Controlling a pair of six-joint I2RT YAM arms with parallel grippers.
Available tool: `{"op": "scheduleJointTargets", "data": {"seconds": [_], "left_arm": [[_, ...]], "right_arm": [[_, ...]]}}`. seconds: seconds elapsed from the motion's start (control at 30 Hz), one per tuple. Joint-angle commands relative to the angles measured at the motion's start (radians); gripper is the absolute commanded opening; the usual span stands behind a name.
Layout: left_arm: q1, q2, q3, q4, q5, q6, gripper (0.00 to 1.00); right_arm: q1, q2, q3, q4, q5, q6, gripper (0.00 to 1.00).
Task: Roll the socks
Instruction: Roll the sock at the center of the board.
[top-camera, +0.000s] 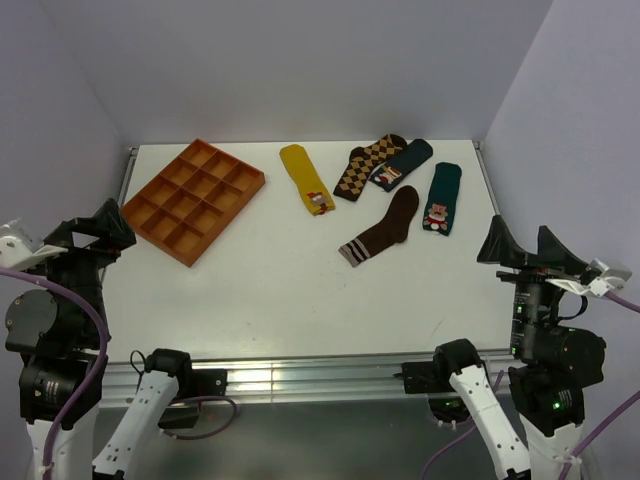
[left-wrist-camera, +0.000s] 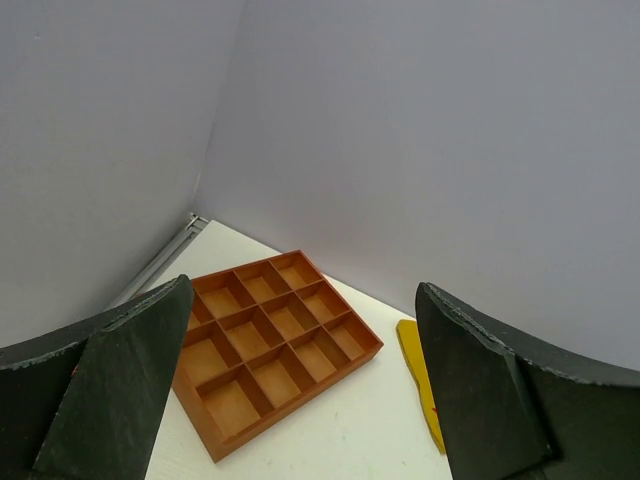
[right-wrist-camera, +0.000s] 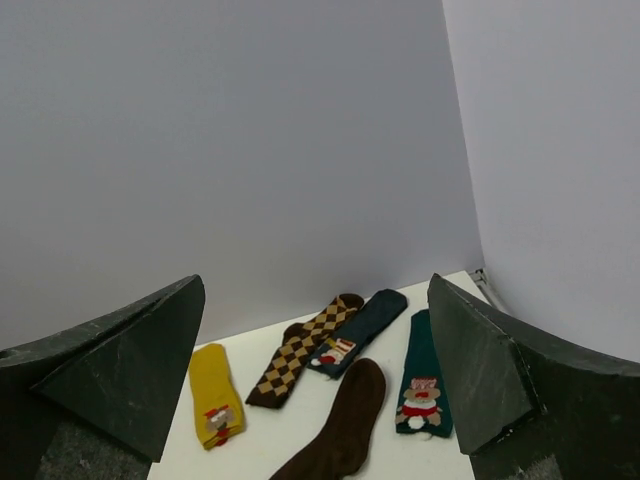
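The dark brown sock (top-camera: 383, 228) with pale stripes at its cuff lies flat and unrolled on the white table, right of the middle. The right wrist view shows its foot part (right-wrist-camera: 345, 425); the cuff is cut off by the frame's bottom edge. My left gripper (top-camera: 100, 228) is raised at the table's left side, open, far from the sock. In its own view the left gripper (left-wrist-camera: 302, 290) holds nothing. My right gripper (top-camera: 522, 245) hangs open at the right side, off the sock's near right. The right gripper (right-wrist-camera: 315, 282) is empty too.
An orange compartment tray (top-camera: 228, 224) (left-wrist-camera: 300, 400) sits at the back left. Along the back lie a mustard yellow sock (top-camera: 305, 178) (right-wrist-camera: 213, 395), a diamond-patterned sock (top-camera: 365, 167) (right-wrist-camera: 300, 355), a navy sock (top-camera: 402, 165) (right-wrist-camera: 360, 330) and a dark green sock (top-camera: 441, 197) (right-wrist-camera: 422, 380). Walls enclose three sides.
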Motion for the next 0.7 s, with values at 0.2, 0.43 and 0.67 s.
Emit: {"op": "scheduleJointTargets", "data": {"seconds": [0.2, 0.43, 0.67], "left_arm": [[-0.003, 0.01, -0.03, 0.011, 0.043, -0.005, 0.99], [-0.003, 0.088, -0.071, -0.001, 0.161, -0.061, 0.99], [-0.008, 0.169, -0.146, -0.004, 0.273, -0.064, 0.99]], "right_arm": [[0.01, 0.015, -0.029, 0.017, 0.0, 0.061, 1.0], [0.01, 0.187, 0.034, -0.069, -0.049, 0.191, 1.0], [0.01, 0.486, 0.12, -0.216, -0.128, 0.277, 1.0]]}}
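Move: The brown striped sock near the board's centre lies about 15 cm ahead of the right gripper, 14 cm to its left and some 43 cm below. The green sock is roughly 23 cm ahead and 2 cm right of that gripper, the dark blue one 33 cm ahead and 9 cm left, both equally low. From the left gripper, the brown sock is about 14 cm ahead, 52 cm right and 44 cm below. Start both open grippers from their raised poses slowly, then quicken towards the brown sock. Send the right one about 10 cm forward, sinking and easing left, and tip its fingers some 25 degrees down; bring the left one down and forward, drifting right, tipping down less and turning slightly clockwise. Keep both wide open and clear of everything. ##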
